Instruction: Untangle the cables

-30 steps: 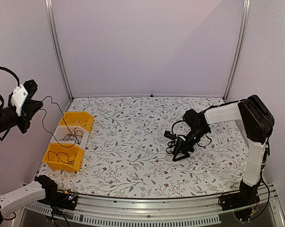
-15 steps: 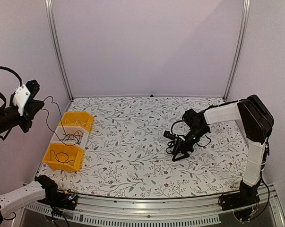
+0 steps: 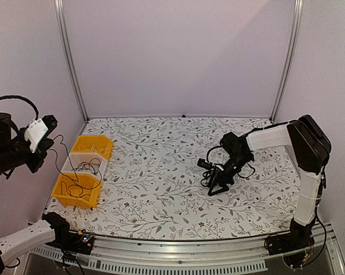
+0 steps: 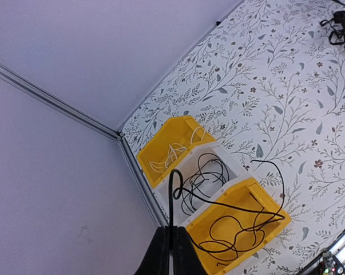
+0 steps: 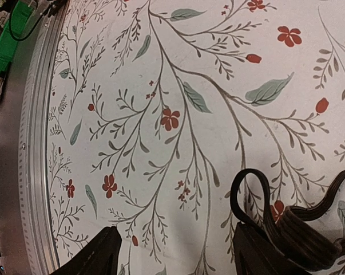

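At the far left my left gripper (image 3: 48,139) hangs raised above the bins. It is shut on a thin black cable (image 3: 66,163). In the left wrist view that cable (image 4: 229,207) rises from the closed fingertips (image 4: 172,229), curls over, and trails down into the near yellow bin (image 4: 258,243), where it lies in loose loops. More black cables (image 4: 209,172) lie coiled in the white middle bin (image 4: 232,163). My right gripper (image 3: 217,186) sits low on the table right of centre. It is open (image 5: 175,246) with only bare tablecloth between its fingers.
Three bins stand in a row at the table's left edge: the near yellow bin (image 3: 69,200), the white bin (image 3: 100,166) and a far yellow bin (image 3: 106,143) holding pale cables. A thick black looped band (image 5: 298,229) lies beside my right finger. The metal front rail (image 5: 23,149) is close by.
My left gripper has dropped lower and shifted slightly right, and its cable now hangs slacker over the near yellow bin. The right arm has not moved.
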Controlling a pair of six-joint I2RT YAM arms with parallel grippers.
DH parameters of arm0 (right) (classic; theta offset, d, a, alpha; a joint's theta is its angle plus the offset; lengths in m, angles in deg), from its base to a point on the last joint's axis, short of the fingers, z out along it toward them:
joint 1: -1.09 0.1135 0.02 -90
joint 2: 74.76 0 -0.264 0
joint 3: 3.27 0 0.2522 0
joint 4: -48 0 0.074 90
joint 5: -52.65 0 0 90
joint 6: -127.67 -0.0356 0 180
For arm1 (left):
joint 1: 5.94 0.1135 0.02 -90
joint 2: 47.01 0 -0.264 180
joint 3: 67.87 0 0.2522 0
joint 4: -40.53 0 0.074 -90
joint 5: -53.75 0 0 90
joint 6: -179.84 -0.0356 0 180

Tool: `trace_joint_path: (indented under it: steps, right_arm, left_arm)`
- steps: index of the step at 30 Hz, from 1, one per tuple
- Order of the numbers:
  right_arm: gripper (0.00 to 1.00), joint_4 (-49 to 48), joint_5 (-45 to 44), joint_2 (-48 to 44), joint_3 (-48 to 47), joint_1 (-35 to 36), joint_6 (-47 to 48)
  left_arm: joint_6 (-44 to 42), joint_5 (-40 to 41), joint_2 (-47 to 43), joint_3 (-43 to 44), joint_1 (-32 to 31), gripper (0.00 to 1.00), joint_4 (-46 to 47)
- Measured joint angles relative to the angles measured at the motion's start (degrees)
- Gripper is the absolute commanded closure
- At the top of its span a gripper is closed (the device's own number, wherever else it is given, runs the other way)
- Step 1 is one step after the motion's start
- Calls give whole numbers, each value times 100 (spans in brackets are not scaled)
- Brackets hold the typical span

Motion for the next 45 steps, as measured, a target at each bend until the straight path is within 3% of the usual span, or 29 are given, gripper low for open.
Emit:
trace_joint_path:
  steps: [12, 21, 45]
  right_arm:
    - [28, 2, 0, 44, -50, 68, 13]
    - [28, -2, -2, 44, -52, 85, 17]
    - [28, -2, -68, 46, -52, 85, 20]
  left_arm:
    - [-70, 811, -343, -682, 0, 100, -352]
    - [-68, 1482, -437, -1808, 0, 100, -387]
    - [155, 1478, -542, -4365, 2, 99, 1008]
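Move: The left hand holds a black cable high over the table. The near yellow bin it is bound for lies about 30 cm below, some 6 cm ahead and 2 cm to the left. Beyond that bin stand the white bin, roughly 18 cm ahead of the hand, and the far yellow bin, about 29 cm ahead, both almost in line. From the right hand the near yellow bin is about 50 cm left, level with it fore and aft. Still pinching the black cable in shut fingers, the left hand lowers it into the near yellow bin, sinking some 23 cm in all. The first half also carries it about 5 cm left; from there it goes practically straight down, while the wrist tips the fingers more steeply downward by about 20 degrees and rolls its left side up. ##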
